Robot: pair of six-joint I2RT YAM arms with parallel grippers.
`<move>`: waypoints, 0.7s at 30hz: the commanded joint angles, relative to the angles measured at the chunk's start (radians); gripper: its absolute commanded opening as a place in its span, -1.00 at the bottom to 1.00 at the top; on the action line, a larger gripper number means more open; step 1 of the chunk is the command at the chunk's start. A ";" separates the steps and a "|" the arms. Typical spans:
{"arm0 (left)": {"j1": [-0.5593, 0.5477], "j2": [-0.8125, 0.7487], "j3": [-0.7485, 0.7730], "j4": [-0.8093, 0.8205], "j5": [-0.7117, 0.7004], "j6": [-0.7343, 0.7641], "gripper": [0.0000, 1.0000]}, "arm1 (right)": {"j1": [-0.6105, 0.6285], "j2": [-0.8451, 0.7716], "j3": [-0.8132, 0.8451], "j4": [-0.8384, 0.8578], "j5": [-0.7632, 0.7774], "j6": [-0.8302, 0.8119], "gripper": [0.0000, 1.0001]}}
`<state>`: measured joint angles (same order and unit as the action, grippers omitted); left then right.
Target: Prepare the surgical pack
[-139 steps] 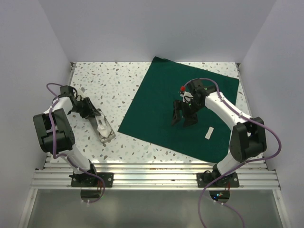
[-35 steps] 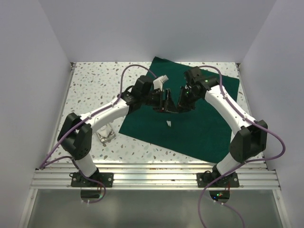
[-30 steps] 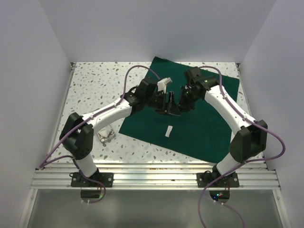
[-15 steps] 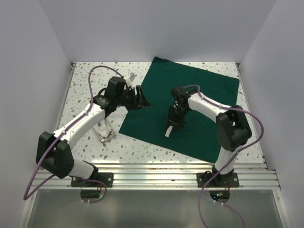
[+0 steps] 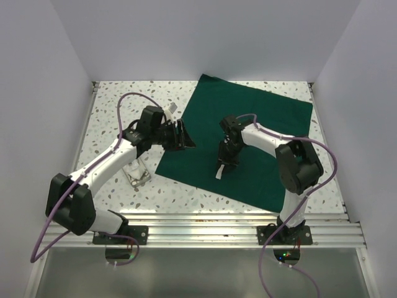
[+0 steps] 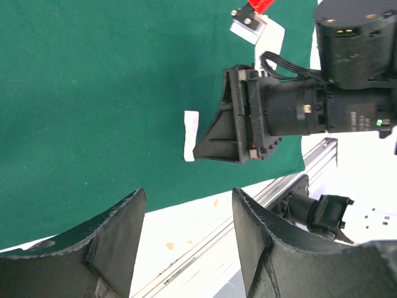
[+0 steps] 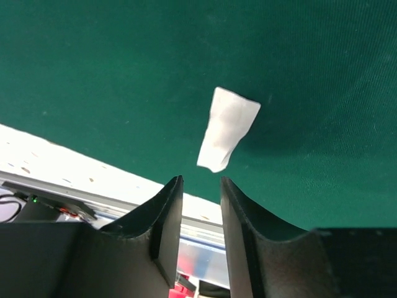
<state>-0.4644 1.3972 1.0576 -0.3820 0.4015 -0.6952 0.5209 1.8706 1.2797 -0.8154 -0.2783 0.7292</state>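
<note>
The dark green cloth drape lies flat and unfolded on the speckled table. A white gauze pad rests on its near left part, also seen as the gauze pad and the gauze pad. My right gripper hangs just behind the pad, and in its wrist view my right gripper is narrowly open with nothing between its fingers. My left gripper hovers wide open and empty over the drape's left edge. A small steel tray sits on the table left of the drape.
The left arm's links pass over the table just behind the tray. White walls close the table in at the left, back and right. A metal rail runs along the near edge. The right arm's wrist body fills the upper right of the left wrist view.
The left arm has pulled back from the drape's middle to its left edge. My right gripper has come down close over the gauze pad, which now lies farther left than before.
</note>
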 commanded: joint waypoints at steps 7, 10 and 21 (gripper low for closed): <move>0.020 0.014 -0.001 0.029 0.053 0.016 0.22 | 0.002 0.036 -0.046 0.045 0.018 0.030 -0.38; 0.026 0.020 0.001 0.032 0.063 0.016 0.22 | 0.004 0.051 -0.049 0.058 0.028 0.022 -0.41; 0.030 0.037 0.005 0.035 0.079 0.014 0.22 | 0.004 0.056 -0.046 0.084 0.031 0.012 -0.74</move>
<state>-0.4431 1.4326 1.0576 -0.3782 0.4549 -0.6949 0.5217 1.9251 1.2327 -0.7815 -0.2745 0.7406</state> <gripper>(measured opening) 0.612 0.153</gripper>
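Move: Just under the right hand lies the white strip on the green cloth: its middle is about 3 cm down and 1 cm ahead, with no sideways offset, and its long side runs roughly forward and back. The tray with the gauze is the only other thing around, some 31 cm to the right hand's left and 1 cm back. From the left hand the strip is about 12 cm right, 4 cm back and 17 cm down. Sinking about 3 cm to the cloth while easing some 1 cm back, the right hand brings its part-open fingertips down onto the near end of the white strip. It then stays there, the wrist barely turning, as the fingers close and pinch that end between their tips. ##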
